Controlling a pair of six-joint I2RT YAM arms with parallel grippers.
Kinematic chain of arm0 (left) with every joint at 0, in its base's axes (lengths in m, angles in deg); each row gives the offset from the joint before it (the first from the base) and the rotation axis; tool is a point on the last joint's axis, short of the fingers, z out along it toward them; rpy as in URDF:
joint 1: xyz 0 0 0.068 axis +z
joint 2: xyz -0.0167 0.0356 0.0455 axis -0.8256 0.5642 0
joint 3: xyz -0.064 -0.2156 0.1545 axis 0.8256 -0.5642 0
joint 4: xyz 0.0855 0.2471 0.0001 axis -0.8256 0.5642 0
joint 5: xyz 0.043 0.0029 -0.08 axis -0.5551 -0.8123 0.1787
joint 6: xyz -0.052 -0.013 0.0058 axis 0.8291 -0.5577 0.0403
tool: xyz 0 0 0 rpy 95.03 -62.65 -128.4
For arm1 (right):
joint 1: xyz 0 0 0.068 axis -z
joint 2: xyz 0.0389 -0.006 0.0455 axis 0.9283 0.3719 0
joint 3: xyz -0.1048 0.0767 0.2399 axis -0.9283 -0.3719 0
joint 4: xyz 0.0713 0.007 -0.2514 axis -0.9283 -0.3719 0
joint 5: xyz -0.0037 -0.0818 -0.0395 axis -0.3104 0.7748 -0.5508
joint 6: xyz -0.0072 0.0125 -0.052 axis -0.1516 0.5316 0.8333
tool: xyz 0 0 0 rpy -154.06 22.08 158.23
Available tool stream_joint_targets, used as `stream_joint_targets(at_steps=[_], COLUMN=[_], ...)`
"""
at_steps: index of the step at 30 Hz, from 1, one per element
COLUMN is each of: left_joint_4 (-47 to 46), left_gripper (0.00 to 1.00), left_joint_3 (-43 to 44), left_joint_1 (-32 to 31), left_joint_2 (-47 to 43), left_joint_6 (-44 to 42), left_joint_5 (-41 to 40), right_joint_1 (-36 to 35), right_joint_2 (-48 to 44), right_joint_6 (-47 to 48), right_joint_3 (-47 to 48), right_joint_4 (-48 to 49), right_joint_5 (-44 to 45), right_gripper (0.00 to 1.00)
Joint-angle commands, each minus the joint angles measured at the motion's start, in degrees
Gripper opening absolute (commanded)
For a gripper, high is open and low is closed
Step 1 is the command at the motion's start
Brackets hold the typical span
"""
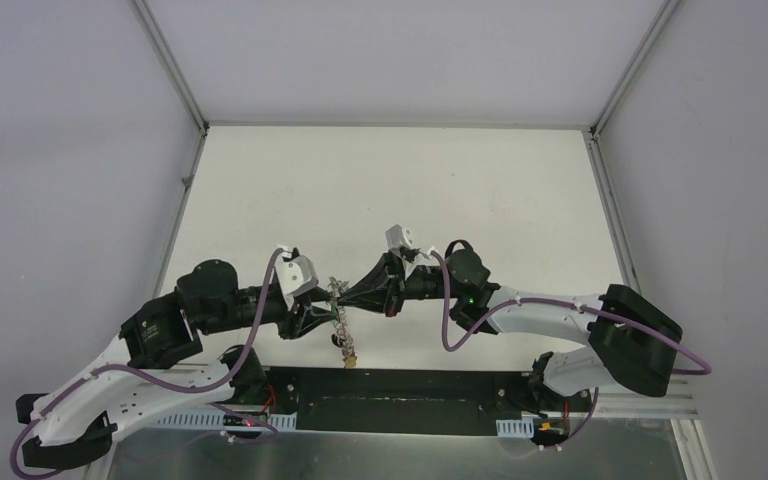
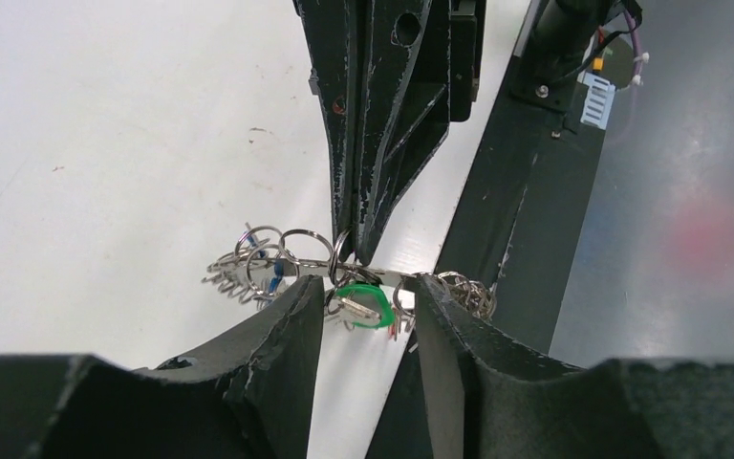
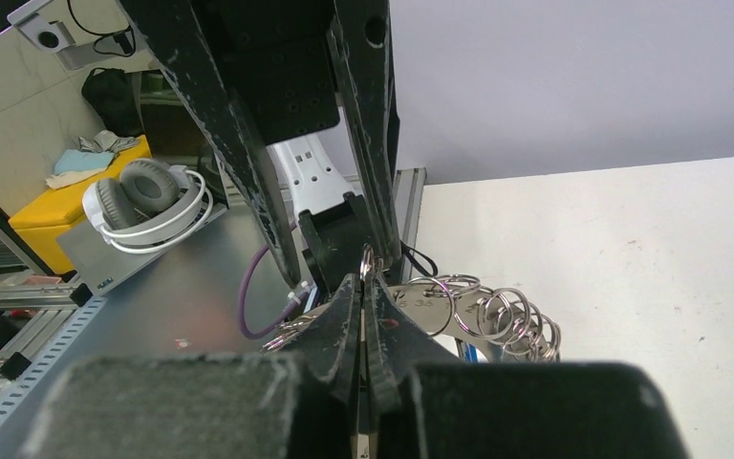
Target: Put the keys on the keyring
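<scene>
The keyring [image 2: 296,270], a silvery band strung with many small split rings, hangs in the air between the two grippers [image 1: 338,308]. A green-tagged key [image 2: 363,308] dangles from it in the gap of my left gripper [image 2: 368,292], whose fingers stand apart on either side without pinching it. A blue-tagged key [image 2: 275,277] hangs further left among the rings. My right gripper [image 3: 363,285] is shut on the keyring, with a small split ring poking out past its tips. In the left wrist view the right gripper [image 2: 352,251] comes down from above. An orange tag [image 1: 346,351] hangs lowest.
The white table [image 1: 410,190] lies under both arms, walled by grey enclosure panels. The black base rail [image 1: 400,400] runs along the near edge, right under the keyring. Purple cables [image 1: 447,320] loop off both arms. Headphones [image 3: 148,201] lie beyond the table.
</scene>
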Motion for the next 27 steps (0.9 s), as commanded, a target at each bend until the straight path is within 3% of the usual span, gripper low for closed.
stream_joint_targets(at_steps=[1, 13, 27], left_joint_4=[-9.45, -9.36, -10.25], left_gripper=[0.39, 0.2, 0.1], left_joint_3=[-3.47, -6.88, -7.16], left_joint_1=[-0.3, -0.34, -0.35], left_joint_2=[-2.81, -6.88, -5.63], left_joint_6=[1.89, -0.43, 0.22], left_joint_5=[1.24, -0.51, -0.79], right_joint_1=[0.0, -0.01, 0.0], right_joint_2=[-3.33, -3.2, -2.98], right_joint_6=[0.86, 0.69, 0.57], right_joint_3=[0.23, 0.56, 0.61], right_joint_4=[4.41, 4.69, 4.65], right_joint_5=[-0.19, -0.87, -0.88], right_gripper=[0.0, 0.0, 0.0])
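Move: The small split ring to be gripped stands about 1 cm to the left hand's right, level with it and between its open fingers. The green key hangs some 3 cm below the left hand and 2 cm to its right. The big keyring plate's middle is roughly 2 cm back, 3 cm right and 5 cm below the left hand. For the right hand the split ring is right at its shut fingertips, about 1 cm to its left. The left fingers close around the split ring just at the right fingertips, from somewhat under half open to nearly shut, seemingly pinching the ring's edge. The left hand stays almost in place, sinking about half a centimetre while its fingertips tilt up some 5 degrees. The right hand keeps its pinch on the ring and holds still. ##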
